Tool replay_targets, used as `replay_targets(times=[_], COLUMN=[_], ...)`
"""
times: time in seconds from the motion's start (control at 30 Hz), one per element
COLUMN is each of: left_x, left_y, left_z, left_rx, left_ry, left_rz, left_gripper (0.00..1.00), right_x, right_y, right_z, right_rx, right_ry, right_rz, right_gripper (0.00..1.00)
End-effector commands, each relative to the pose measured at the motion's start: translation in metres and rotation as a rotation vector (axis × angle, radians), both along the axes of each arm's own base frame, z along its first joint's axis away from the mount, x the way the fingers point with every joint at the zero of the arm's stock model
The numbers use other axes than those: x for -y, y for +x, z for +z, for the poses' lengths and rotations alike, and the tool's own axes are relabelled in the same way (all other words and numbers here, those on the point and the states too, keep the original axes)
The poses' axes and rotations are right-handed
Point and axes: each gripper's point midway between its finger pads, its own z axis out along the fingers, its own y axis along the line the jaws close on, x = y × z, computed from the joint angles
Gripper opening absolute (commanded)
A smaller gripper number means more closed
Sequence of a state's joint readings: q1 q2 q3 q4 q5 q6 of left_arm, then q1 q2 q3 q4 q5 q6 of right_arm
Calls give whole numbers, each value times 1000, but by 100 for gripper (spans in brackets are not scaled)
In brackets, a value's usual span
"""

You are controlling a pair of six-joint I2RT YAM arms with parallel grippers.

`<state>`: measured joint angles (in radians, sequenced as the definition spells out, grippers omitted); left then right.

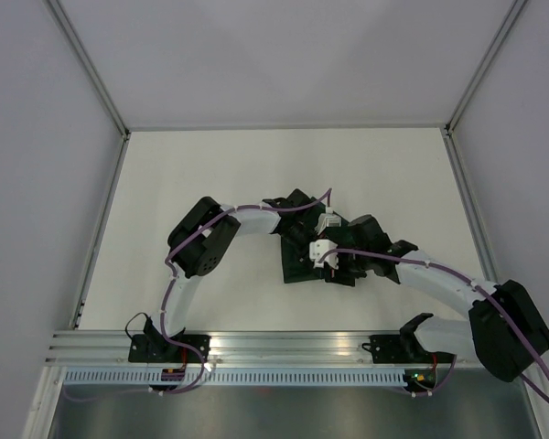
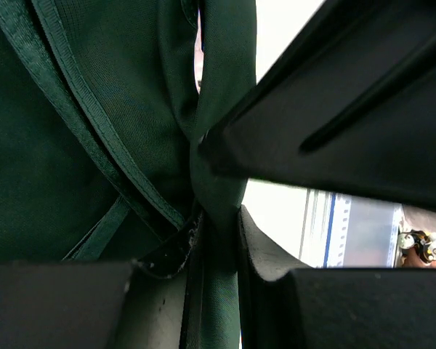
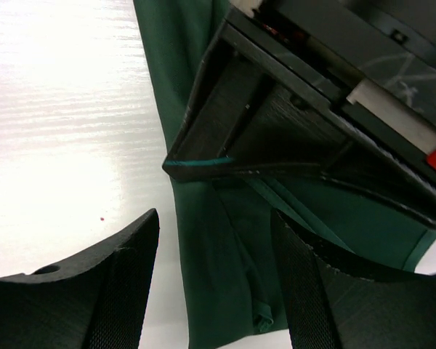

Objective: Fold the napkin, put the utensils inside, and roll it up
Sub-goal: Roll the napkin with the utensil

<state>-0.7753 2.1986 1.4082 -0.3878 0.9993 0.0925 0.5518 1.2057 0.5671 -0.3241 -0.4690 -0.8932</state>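
Note:
The dark green napkin (image 1: 297,261) lies bunched in the middle of the white table, between both arms. My left gripper (image 1: 328,221) is shut on a fold of it. In the left wrist view the cloth (image 2: 73,145) runs down into the narrow gap of that gripper (image 2: 218,225). My right gripper (image 1: 322,254) hovers just in front. Its fingers (image 3: 131,276) stand open astride a hanging strip of napkin (image 3: 203,218), apart from it. The left gripper's (image 3: 196,161) tip shows above, with a green hem in it. No utensils are in view.
The white table (image 1: 210,174) is closed in by pale walls on three sides, with metal posts (image 1: 91,73) at the back corners. An aluminium rail (image 1: 284,347) carrying the arm bases runs along the near edge. The right arm's black body (image 2: 349,123) hangs close over the left gripper.

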Motion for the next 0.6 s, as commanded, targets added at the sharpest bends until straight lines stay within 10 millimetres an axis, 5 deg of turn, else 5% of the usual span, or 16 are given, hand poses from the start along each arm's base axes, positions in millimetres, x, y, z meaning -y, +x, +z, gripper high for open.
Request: replay_targets(times=[0.0,0.33,0.57], left_x=[-15,-14,-13], left_y=[-3,-2,1], left_z=[-31,-28,-18], left_rx=[-30,-40,-35], left_ry=[133,114,96], left_rz=[34,30,41], left_gripper=[3,5,26], right_x=[-10,-17,-15], right_y=[6,-1,-3], right_z=[-1,-23,-30], right_rx=[26,-10,-38], right_ry=[2,-46,-61], right_rz=[-10,2,-5], right_gripper=[68,55,31])
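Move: The napkin's near edge, where the right fingers will close, lies about 3 cm below the right hand, 1 cm to its left and 1 cm back. The left fingertips, already pinching that edge, are roughly 4 cm left of the right hand, level fore and aft and 3 cm lower; the folded napkin body sits some 7 cm ahead and 3 cm left. From the left hand, the spot is about 3 cm right and 1 cm back. Right hand sinks some 3 cm, easing left, fingers closing round the napkin's near edge beside the left's kept pinch. ##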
